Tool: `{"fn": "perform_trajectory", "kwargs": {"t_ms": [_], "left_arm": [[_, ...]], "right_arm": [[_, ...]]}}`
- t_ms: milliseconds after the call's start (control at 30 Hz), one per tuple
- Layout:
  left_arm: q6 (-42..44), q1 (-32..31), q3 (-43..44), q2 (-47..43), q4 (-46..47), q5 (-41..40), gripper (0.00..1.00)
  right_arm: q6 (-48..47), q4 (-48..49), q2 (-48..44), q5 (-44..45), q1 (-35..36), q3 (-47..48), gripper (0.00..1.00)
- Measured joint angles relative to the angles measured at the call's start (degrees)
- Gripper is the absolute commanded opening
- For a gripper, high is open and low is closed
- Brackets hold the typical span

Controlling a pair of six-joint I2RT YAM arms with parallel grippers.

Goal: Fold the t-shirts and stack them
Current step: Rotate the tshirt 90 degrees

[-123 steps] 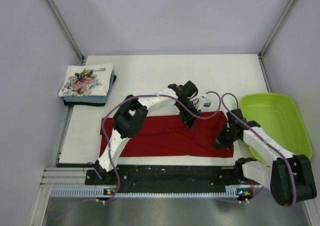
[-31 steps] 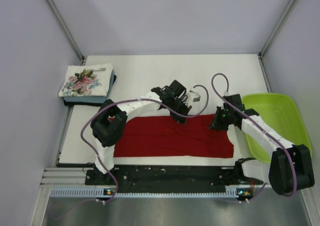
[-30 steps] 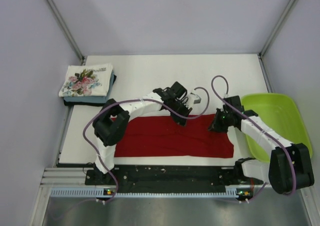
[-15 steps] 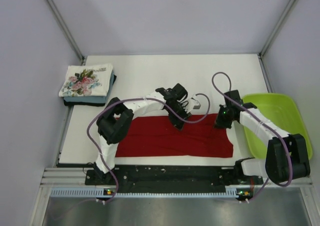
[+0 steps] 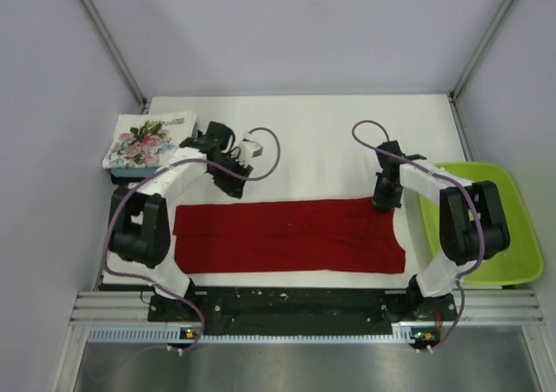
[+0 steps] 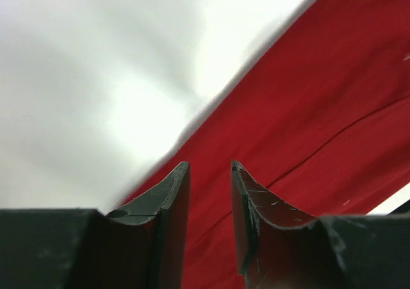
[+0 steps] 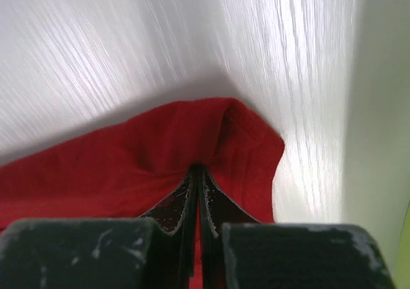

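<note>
A deep red t-shirt (image 5: pixel 287 235) lies as a long flat band across the near part of the table. My left gripper (image 5: pixel 235 189) hovers at the band's far edge near its left end. In the left wrist view that gripper (image 6: pixel 210 167) is open by a narrow gap, with the red cloth's edge beneath it. My right gripper (image 5: pixel 382 202) sits at the far right corner. The right wrist view shows it (image 7: pixel 198 168) shut on a raised pinch of the red t-shirt (image 7: pixel 147 148). Folded t-shirts are stacked at the far left, the floral white one (image 5: pixel 149 138) on top.
A lime-green tray (image 5: pixel 504 227) stands at the right edge, close to the right arm. The table's white top (image 5: pixel 304 140) stretches beyond the shirt. Grey walls close in on the left, right and back.
My left arm has swung from the middle of the shirt's far edge to its left end, and its jaws have opened and let go. The right gripper moved to the far right corner and closed on it.
</note>
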Motion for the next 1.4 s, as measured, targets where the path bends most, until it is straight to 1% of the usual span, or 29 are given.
{"fn": "perform_trajectory", "kwargs": {"t_ms": [67,100,167,267,333,400,467,500,567,633,800,900,1000,1100,1233,1267,1333,1400], "left_arm": [[0.8,5.3,-5.5,-4.3,-0.1,-2.1,0.36],[1.1,7.5,-6.8,-5.5,-0.4,-2.6,0.36],[2.2,9.7,-11.2,-9.7,-0.4,-3.7,0.36],[4.2,10.4,-17.0,-15.7,-1.7,-5.0,0.35],[5.3,10.4,-19.5,-18.0,-2.5,-5.5,0.35],[6.2,10.4,-21.0,-19.0,-3.1,-5.8,0.35],[6.8,10.4,-21.8,-19.1,-3.4,-6.2,0.35],[7.1,10.4,-22.4,-19.1,-3.2,-6.6,0.35],[7.5,10.4,-23.5,-19.1,-2.9,-7.2,0.35],[7.6,10.4,-24.1,-18.9,-2.8,-8.3,0.35],[7.6,10.4,-23.6,-14.8,-1.7,-9.6,0.34],[8.2,10.0,-23.5,-11.7,-0.4,-9.8,0.33],[9.0,8.8,-24.2,-9.8,1.2,-10.6,0.33],[9.9,7.6,-25.4,-9.5,2.4,-12.0,0.33],[10.4,6.5,-26.9,-11.1,3.5,-12.2,0.34],[10.5,6.0,-27.2,-11.4,3.5,-11.8,0.33],[10.6,4.2,-27.5,-11.7,3.0,-11.1,0.34],[10.6,-0.3,-28.1,-12.1,2.3,-11.3,0.34]], "right_arm": [[-0.8,-1.6,3.4,0.5,-0.1,4.0,0.00],[-1.2,-2.2,5.4,0.8,-0.1,6.3,0.00],[-2.6,-5.3,12.4,1.2,-0.1,14.9,0.00],[-4.3,-9.4,25.5,1.2,-0.2,34.1,0.00],[-4.9,-10.4,35.6,0.3,-0.2,50.6,0.00],[-4.9,-8.9,46.2,-2.1,-0.4,68.2,0.00],[-4.6,-5.7,53.0,-5.1,-0.5,79.5,0.01],[-4.5,-4.6,54.2,-6.3,-0.5,81.5,0.01],[-4.4,-2.8,54.0,-7.7,-0.5,81.7,0.02],[-4.9,0.0,51.7,-8.2,-0.5,79.5,0.02],[-7.7,4.4,38.4,-7.4,-0.5,66.2,0.01],[-9.3,5.7,29.8,-4.7,-0.7,57.3,0.00],[-9.5,5.9,26.1,-2.2,-1.6,51.9,0.00],[-9.4,5.2,27.1,-1.7,-3.5,49.1,0.00],[-9.3,2.7,33.2,-3.3,-6.1,49.7,0.00],[-9.3,1.9,35.1,-4.2,-6.5,50.7,0.00],[-9.3,-0.5,39.8,-8.2,-7.5,55.8,0.00],[-9.3,-0.7,43.7,-12.3,-8.1,61.8,0.00]]}}
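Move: My right hand's shut tips already sit on the t-shirt by its far right corner, which is about 3 cm farther out and 2 cm right; the green bin's middle is roughly 30 cm to the right and 5 cm back. My left hand, empty, hovers near the far hem: the t-shirt's left end lies some 22 cm left, 11 cm back and 8 cm below it, with the shirt stack about 32 cm left and 18 cm ahead. With shut fingers on the cloth, my right hand sweeps the t-shirt's right end about 32 cm forward and a little left, then lifts, comes back and right, comes down on that end again and starts pushing forward. My part-open left hand swings left and back, rolling some 15 degrees, sinks onto the shirt's left end as it comes round, then eases that end right and back. ##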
